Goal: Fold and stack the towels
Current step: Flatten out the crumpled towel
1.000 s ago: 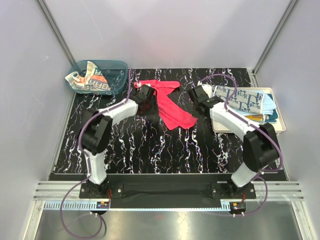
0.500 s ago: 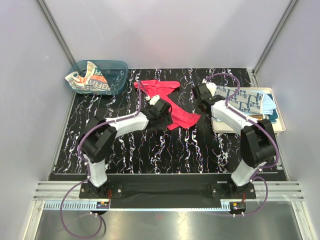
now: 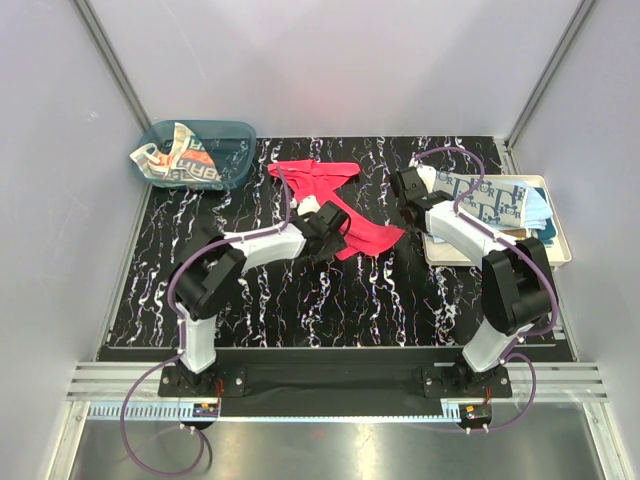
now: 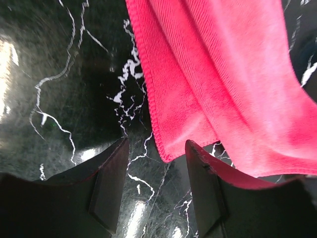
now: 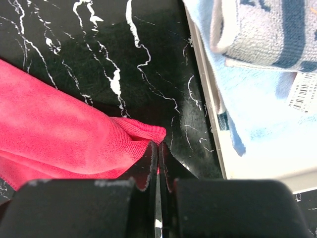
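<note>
A red-pink towel [image 3: 335, 205] lies rumpled on the black marbled table. My left gripper [image 3: 336, 230] hovers open over its near edge. In the left wrist view the left gripper [image 4: 157, 144] has a corner of the towel [image 4: 223, 74] just ahead of the gap between its fingers, not gripped. My right gripper [image 3: 408, 212] is shut on the towel's right corner. The right wrist view shows the right gripper [image 5: 158, 144] pinching the tip of that towel [image 5: 64, 134]. A white towel with dark blue print [image 3: 488, 195] lies folded on a light blue one [image 3: 538, 210].
The folded towels rest on a cream tray [image 3: 556, 242] at the right edge, close beside my right gripper; its rim [image 5: 214, 144] shows in the right wrist view. A teal plastic bin [image 3: 225, 140] at the back left holds a lettered towel [image 3: 175, 158].
My left arm swung from the towel's back left edge down and right to its near edge, its jaws narrowing slightly. The towel's right corner was drawn rightward by the right gripper.
</note>
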Robot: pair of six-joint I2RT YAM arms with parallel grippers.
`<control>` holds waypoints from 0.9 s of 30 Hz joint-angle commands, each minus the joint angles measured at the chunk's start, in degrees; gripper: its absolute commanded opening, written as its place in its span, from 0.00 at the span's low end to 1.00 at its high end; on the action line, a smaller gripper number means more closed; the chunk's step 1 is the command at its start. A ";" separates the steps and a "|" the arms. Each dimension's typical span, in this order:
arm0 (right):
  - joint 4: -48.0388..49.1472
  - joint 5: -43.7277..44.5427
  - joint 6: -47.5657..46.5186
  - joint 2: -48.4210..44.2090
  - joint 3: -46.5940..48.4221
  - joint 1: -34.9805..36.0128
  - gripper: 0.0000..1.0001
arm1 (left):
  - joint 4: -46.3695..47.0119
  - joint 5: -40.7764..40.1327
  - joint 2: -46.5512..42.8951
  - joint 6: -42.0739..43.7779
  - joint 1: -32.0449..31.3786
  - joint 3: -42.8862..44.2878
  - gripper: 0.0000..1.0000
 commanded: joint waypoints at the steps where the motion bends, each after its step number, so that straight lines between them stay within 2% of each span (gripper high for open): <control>1: 2.30 -0.90 -0.06 -0.80 -0.43 -0.94 0.00 | 1.42 -1.22 1.03 -2.29 -0.90 1.71 0.54; 12: 3.00 -2.04 0.20 -1.59 -1.75 -2.17 0.00 | 2.91 0.19 3.84 -3.96 -2.05 2.41 0.51; 19: 3.27 -2.75 0.11 -1.94 -2.02 -2.88 0.00 | 0.63 -0.08 5.43 -3.78 -2.31 3.56 0.42; 22: 3.44 -3.18 0.11 -2.11 -2.11 -3.05 0.00 | 0.54 0.45 5.60 -3.70 -2.31 2.95 0.32; 23: 3.44 -3.27 0.20 -2.03 -2.11 -3.05 0.00 | 0.71 0.80 5.69 -3.61 -2.22 2.68 0.22; 27: 3.44 -3.36 0.11 -2.29 -2.28 -3.14 0.00 | 2.56 2.21 5.25 -2.64 -2.13 0.93 0.00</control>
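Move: The red towel's loose near corner lies about 3 cm to the left hand's right, level with it fore and aft and some 2 cm below. From that hand, the towel's bunched far end is roughly 19 cm ahead and 3 cm left. The right hand already grips another corner; from it the loose corner is about 15 cm left, 6 cm back and 6 cm lower, and the tray of folded towels is centred some 20 cm right, 3 cm ahead. The red towel's loose near corner is pinched by the left hand, which slides about 2.5 cm to the right, sinking some 1.5 cm onto it, with its half-open fingers closing almost fully, mostly at the very end. The right hand keeps its corner shut between its fingers and eases about 1 cm right and 1 cm down. ##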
